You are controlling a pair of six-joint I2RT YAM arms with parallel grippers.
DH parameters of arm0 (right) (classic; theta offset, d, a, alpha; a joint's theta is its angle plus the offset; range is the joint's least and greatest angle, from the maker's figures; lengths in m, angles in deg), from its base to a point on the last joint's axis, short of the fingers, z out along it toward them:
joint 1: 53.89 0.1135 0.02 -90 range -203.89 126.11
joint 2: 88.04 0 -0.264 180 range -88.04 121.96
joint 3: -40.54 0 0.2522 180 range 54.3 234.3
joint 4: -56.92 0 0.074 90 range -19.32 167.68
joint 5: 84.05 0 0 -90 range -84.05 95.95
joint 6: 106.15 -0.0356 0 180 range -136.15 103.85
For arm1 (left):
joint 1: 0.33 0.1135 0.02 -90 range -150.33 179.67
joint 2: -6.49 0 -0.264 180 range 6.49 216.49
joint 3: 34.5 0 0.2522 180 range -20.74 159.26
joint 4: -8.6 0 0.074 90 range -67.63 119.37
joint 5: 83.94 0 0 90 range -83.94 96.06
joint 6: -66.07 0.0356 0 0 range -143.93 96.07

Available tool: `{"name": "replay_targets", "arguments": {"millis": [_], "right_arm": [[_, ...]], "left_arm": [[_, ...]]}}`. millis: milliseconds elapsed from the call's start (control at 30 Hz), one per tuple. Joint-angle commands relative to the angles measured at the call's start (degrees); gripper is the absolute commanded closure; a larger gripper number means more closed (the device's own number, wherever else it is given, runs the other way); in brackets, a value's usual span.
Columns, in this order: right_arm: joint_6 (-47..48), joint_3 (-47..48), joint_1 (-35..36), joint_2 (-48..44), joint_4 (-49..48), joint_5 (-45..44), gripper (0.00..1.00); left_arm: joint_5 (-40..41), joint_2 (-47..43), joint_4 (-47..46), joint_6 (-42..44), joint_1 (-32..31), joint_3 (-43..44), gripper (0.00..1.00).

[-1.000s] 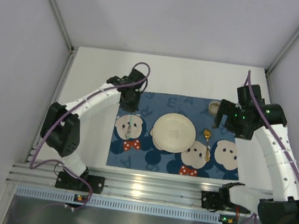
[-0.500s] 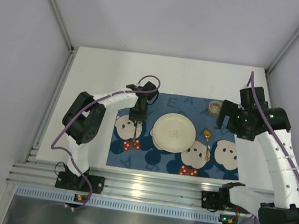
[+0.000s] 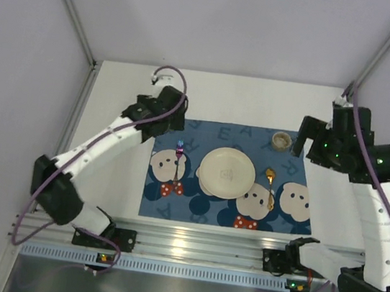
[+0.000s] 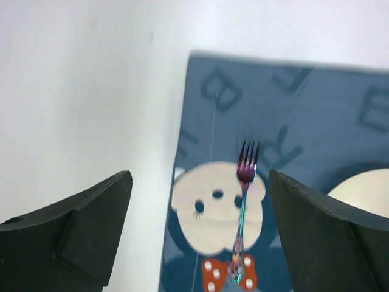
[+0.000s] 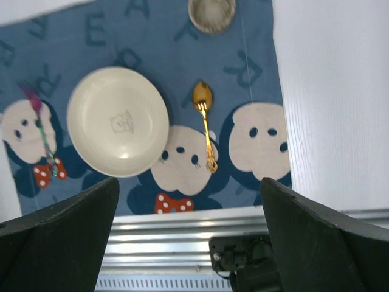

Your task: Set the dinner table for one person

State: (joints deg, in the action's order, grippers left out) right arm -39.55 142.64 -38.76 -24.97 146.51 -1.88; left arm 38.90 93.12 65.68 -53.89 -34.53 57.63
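The white dinner table [image 3: 121, 99] carries a blue bear-print placemat [image 3: 208, 206]. On the mat lie a cream plate [image 3: 227, 172] in the middle, an iridescent fork [image 3: 178, 159] to its left with tines pointing away, a gold spoon [image 3: 270, 186] to its right, and a small cup [image 3: 280, 140] at the far right corner. My left gripper [image 3: 164, 116] hovers open and empty above the mat's far left corner; its view shows the fork [image 4: 243, 213] lying free below the open gripper [image 4: 197, 182]. My right gripper [image 3: 310, 144] is open and empty, high over the mat's right side [image 5: 189, 182].
An aluminium rail [image 3: 188, 247] with the arm bases runs along the near edge of the table and shows in the right wrist view [image 5: 182, 243]. Grey walls enclose the table on three sides. Bare white tabletop [image 5: 328, 91] lies right of the mat.
My left gripper was down at the fork; it has lifted and pulled back to the far left, leaving the fork on the mat. My right arm has risen and shifted slightly back.
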Motion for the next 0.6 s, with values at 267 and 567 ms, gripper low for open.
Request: {"name": "replay_targets", "arguments": {"millis": [267,567], "right_arm": [[4.07,-7.72,2.44,-24.9,-21.24,4.24,0.0],[0.28,-10.55,2.7,-28.7,-19.32,11.78,0.0]], "left_arm": [[11.52,-43.91,-75.79,35.68,2.8,-63.69,0.01],[0.22,-43.84,-80.21,21.62,20.72,-74.93,0.02]]}}
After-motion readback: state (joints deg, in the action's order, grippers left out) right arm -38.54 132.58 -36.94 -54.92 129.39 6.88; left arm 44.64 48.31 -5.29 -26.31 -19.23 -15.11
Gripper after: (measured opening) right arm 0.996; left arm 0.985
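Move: The fork, already laid on the cloth, lies about 7 cm back and 5 cm to the right of the empty left hand, some 18 cm below it; the plate is roughly 18 cm right of the fork, nearly level with it. From the right hand the fork is about 38 cm left and 6 cm ahead. The spoon lies almost under the right hand, 2 cm left and 1 cm ahead, 27 cm down, and the cup about 19 cm ahead and 1 cm left. With its fingers still wide open and empty, the left hand retreats from the fork and laid cloth to the bare table on the left: it first rises about 5 cm while easing back and left, then keeps swinging left, some 16 cm in all, and sinks well below its starting height, its fingertips tilting up towards level. Meanwhile the right hand, also open and empty, climbs away from the spoon and then draws back towards its base, its fingertips tipping up by roughly 35 degrees. ##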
